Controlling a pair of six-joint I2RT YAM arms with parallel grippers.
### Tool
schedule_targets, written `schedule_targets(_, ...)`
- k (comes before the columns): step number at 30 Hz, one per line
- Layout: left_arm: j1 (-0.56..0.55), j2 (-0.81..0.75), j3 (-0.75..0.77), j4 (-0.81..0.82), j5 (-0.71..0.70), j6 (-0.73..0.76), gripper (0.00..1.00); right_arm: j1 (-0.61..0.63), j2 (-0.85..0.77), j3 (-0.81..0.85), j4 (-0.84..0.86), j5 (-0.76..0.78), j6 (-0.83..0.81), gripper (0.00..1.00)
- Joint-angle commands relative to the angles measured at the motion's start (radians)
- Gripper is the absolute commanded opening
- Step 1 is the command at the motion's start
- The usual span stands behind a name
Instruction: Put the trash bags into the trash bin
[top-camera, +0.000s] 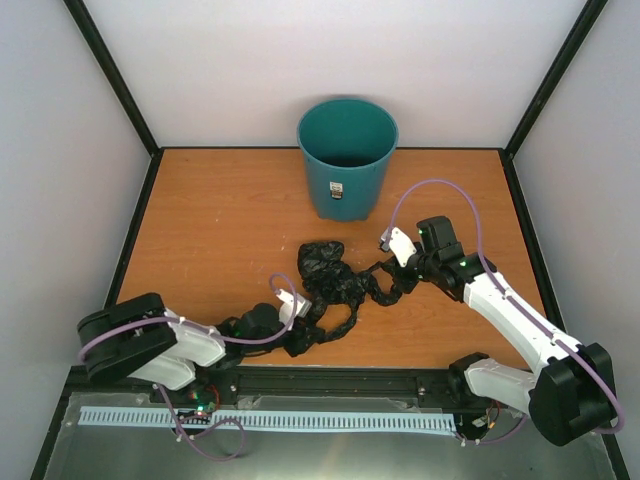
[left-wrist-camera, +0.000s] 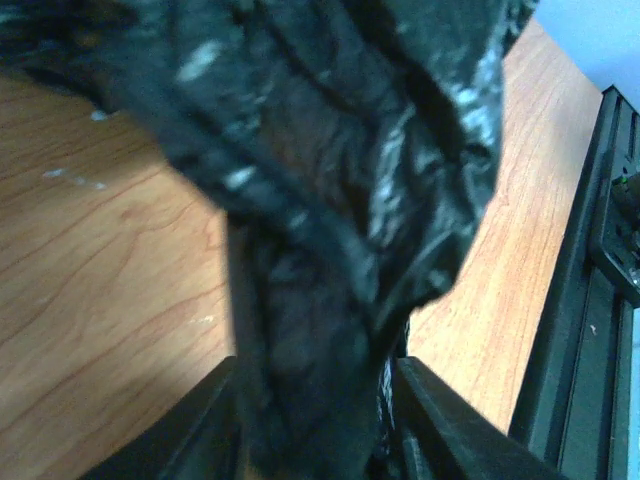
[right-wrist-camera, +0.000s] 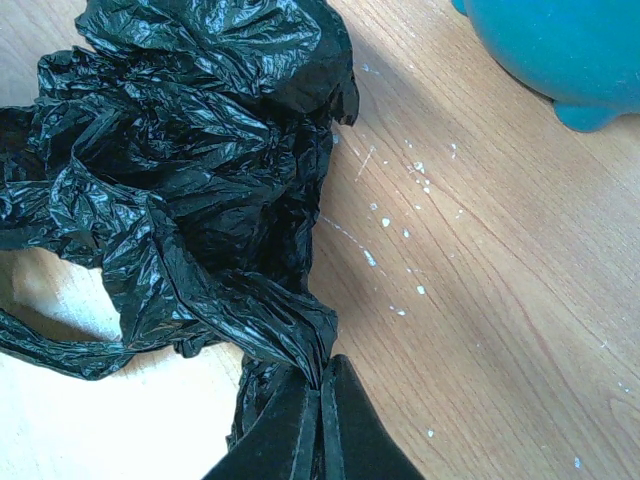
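The black glossy trash bag (top-camera: 330, 272) lies crumpled on the wooden table, in front of the teal trash bin (top-camera: 347, 172), which stands upright at the back. My left gripper (top-camera: 299, 337) is closing on the bag's near-left end. In the left wrist view a thick bunch of bag (left-wrist-camera: 340, 180) fills the gap of the left gripper (left-wrist-camera: 315, 425). My right gripper (top-camera: 399, 283) is shut on the bag's right end. In the right wrist view the right gripper (right-wrist-camera: 321, 405) pinches a twisted fold of the bag (right-wrist-camera: 190, 170), and the bin's base (right-wrist-camera: 560, 50) shows at the top right.
White walls with black corner posts enclose the table (top-camera: 220, 220) on three sides. A black rail (top-camera: 330, 378) runs along the near edge and shows in the left wrist view (left-wrist-camera: 580, 300). White specks dot the wood (right-wrist-camera: 400, 230) between bag and bin.
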Motion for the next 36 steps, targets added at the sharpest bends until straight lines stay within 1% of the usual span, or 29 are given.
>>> schedule_targets(1, -0.024, 0.050, 0.065, 0.100, -0.039, -0.012, 0.32, 0.008, 0.004, 0.001, -0.008, -0.018, -0.005, 0.03)
schedule_targets(3, -0.025, 0.019, 0.076, 0.059, -0.058, -0.022, 0.21, 0.007, 0.004, 0.002, -0.007, -0.019, -0.006, 0.03)
schedule_targets(5, -0.025, -0.044, 0.085, -0.021, -0.091, -0.038, 0.12, 0.007, 0.004, 0.002, -0.010, -0.022, -0.004, 0.03)
schedule_targets(6, -0.025, -0.088, 0.095, -0.082, -0.114, -0.046, 0.08, 0.008, 0.004, 0.004, -0.011, -0.025, -0.005, 0.03)
schedule_targets(7, -0.025, -0.155, 0.111, -0.168, -0.141, -0.058, 0.03, 0.007, 0.004, 0.007, -0.014, -0.026, -0.004, 0.03)
schedule_targets(8, -0.025, -0.206, 0.135, -0.265, -0.176, -0.071, 0.01, 0.008, 0.004, 0.011, -0.017, -0.027, -0.001, 0.03)
schedule_targets(11, -0.025, -0.378, 0.233, -0.560, -0.254, -0.071, 0.01, 0.002, -0.016, 0.044, -0.028, -0.026, 0.017, 0.03)
schedule_targets(13, -0.024, -0.472, 0.333, -0.802, -0.316, -0.055, 0.01, -0.001, -0.048, 0.074, -0.038, -0.046, 0.033, 0.03)
schedule_targets(15, -0.024, -0.537, 0.450, -1.001, -0.376, -0.030, 0.01, -0.004, -0.080, 0.113, -0.056, -0.066, 0.050, 0.03)
schedule_targets(17, -0.024, -0.571, 0.570, -1.152, -0.432, -0.009, 0.01, -0.004, -0.096, 0.178, -0.090, -0.085, 0.064, 0.03)
schedule_targets(20, -0.024, -0.565, 0.729, -1.292, -0.463, 0.021, 0.01, -0.004, -0.090, 0.294, -0.165, -0.118, 0.091, 0.03)
schedule_targets(23, -0.024, -0.508, 0.841, -1.371, -0.434, 0.043, 0.01, -0.004, -0.078, 0.384, -0.243, -0.179, 0.097, 0.03)
schedule_targets(25, -0.024, -0.489, 0.846, -1.382, -0.409, 0.048, 0.01, -0.004, -0.086, 0.380, -0.259, -0.204, 0.082, 0.03)
schedule_targets(27, -0.024, -0.490, 0.802, -1.357, -0.382, 0.049, 0.01, -0.004, -0.104, 0.338, -0.251, -0.187, 0.053, 0.03)
schedule_targets(32, -0.024, -0.510, 0.660, -1.266, -0.280, 0.044, 0.01, -0.004, -0.117, 0.214, -0.249, -0.072, -0.059, 0.03)
schedule_targets(36, -0.024, -0.505, 0.591, -1.234, -0.218, 0.036, 0.01, -0.004, -0.128, 0.126, -0.270, -0.069, -0.166, 0.03)
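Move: The trash bag's middle lies about 10 cm ahead of the left hand and 5 cm to its right, a touch lower, with its near edge already between the open left fingers. The trash bin stands some 32 cm ahead and 7 cm to the right of that hand. From the right hand, still gripping a strand of the bag, the bag's middle is about 12 cm left, 3 cm back and 11 cm below; the bin is roughly 20 cm ahead and 11 cm left. The bag's near edge is pinched as the left fingers shut, then swung up about 27 cm, the hand also going some 5 cm forward and turning counter-clockwise, before dropping back roughly 11 cm. Starting later, the right hand keeps its grip on the strand, rises about 16 cm and sinks half of that, easing slightly back. ##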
